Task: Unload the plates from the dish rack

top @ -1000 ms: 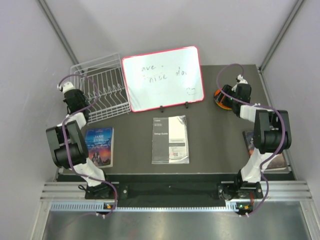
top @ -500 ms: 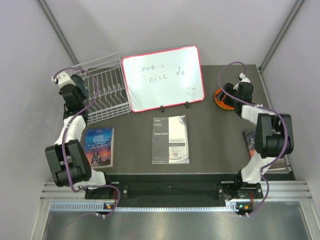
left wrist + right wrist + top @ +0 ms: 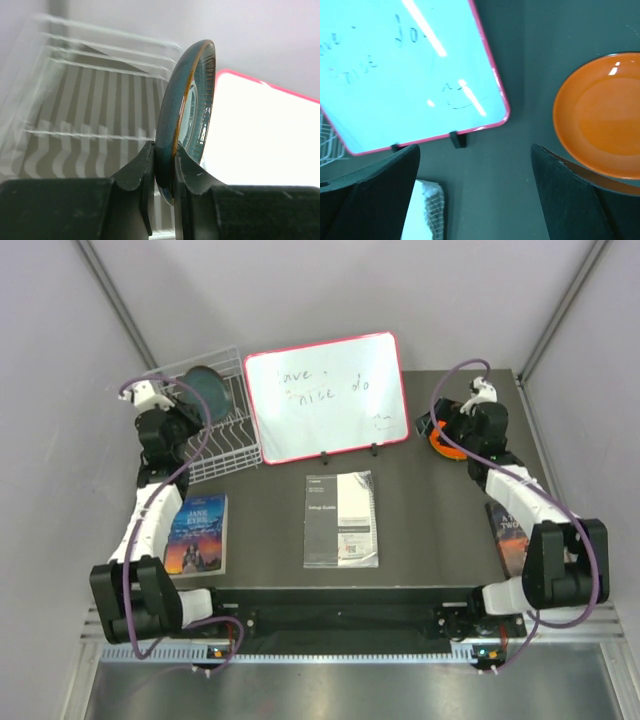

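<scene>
My left gripper (image 3: 190, 405) is shut on the rim of a dark teal plate (image 3: 206, 388) and holds it upright above the white wire dish rack (image 3: 215, 445) at the back left. In the left wrist view the teal plate (image 3: 187, 107) stands on edge between my fingers (image 3: 145, 170), with the blurred rack (image 3: 95, 105) behind. An orange plate (image 3: 440, 438) lies flat on the table at the back right. My right gripper (image 3: 432, 425) is open and empty above the table, just left of the orange plate (image 3: 600, 115).
A red-framed whiteboard (image 3: 327, 395) stands between the rack and the orange plate. A white manual (image 3: 341, 518) lies mid-table. A Jane Eyre book (image 3: 197, 533) lies front left, another book (image 3: 510, 530) at the right edge under the right arm.
My left gripper has risen from the rack with the teal plate in it and moved right. My right gripper has risen by the orange plate.
</scene>
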Tool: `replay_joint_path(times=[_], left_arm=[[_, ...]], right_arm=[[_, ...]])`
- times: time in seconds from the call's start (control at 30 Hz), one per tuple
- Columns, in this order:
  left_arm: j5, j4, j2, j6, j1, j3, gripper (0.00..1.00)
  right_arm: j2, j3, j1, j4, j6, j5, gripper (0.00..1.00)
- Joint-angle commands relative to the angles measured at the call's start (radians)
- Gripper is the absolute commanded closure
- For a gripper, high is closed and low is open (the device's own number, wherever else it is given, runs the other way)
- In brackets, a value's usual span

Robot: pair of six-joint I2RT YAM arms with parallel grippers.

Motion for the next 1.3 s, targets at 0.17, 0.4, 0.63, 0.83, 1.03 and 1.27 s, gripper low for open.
replay_joint_path(times=[0.17, 0.4, 0.63, 0.83, 1.03, 1.27], left_arm=[[0.245, 0.173, 0.019, -0.198, -0.269, -0.061, 1.00], [0.311, 0.270, 0.060, -0.287, -0.398, -0.084, 1.00], [0.333, 0.319, 0.075, -0.333, -0.470, -0.118, 1.00], [0.325, 0.359, 0.120, -0.347, -0.535, -0.143, 1.00], [0.334, 0.434, 0.181, -0.383, -0.582, -0.169, 1.00], [0.340, 0.484, 0.236, -0.391, -0.591, -0.166, 1.00]], right_arm=[[-0.100, -0.080, 0.101, 0.251, 0.148, -0.226, 0.07], [-0.023, -0.057, 0.210, 0.377, 0.207, -0.234, 0.07], [0.079, -0.019, 0.267, 0.429, 0.210, -0.222, 0.07], [0.182, 0.004, 0.279, 0.527, 0.241, -0.263, 0.08], [0.291, 0.027, 0.282, 0.633, 0.290, -0.318, 0.14], [0.357, 0.046, 0.281, 0.738, 0.366, -0.404, 0.77]])
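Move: The dark plate is held upright by its rim in the left fingers, its middle about 7 cm ahead and 2 cm left of them; its handover spot, short of the whiteboard's lower edge, lies roughly 37 cm right, 5 cm back and 11 cm below. The whiteboard is some 33 cm right, 12 cm ahead and 20 cm below. From the right hand the dark plate is about 60 cm left, 7 cm ahead and 11 cm up; the orange plate is 15 cm right, 2 cm ahead and 15 cm below. The dark plate, still pinched in the left fingers, is carried about 31 cm right, sinking 10 cm, away from the rack to the middle as that hand swings clockwise. The open right hand comes some 19 cm left to meet it, turning some 30 degrees counter-clockwise, first rising 5 cm and easing back, then sinking again; its fingers straddle the far rim and close on it. ##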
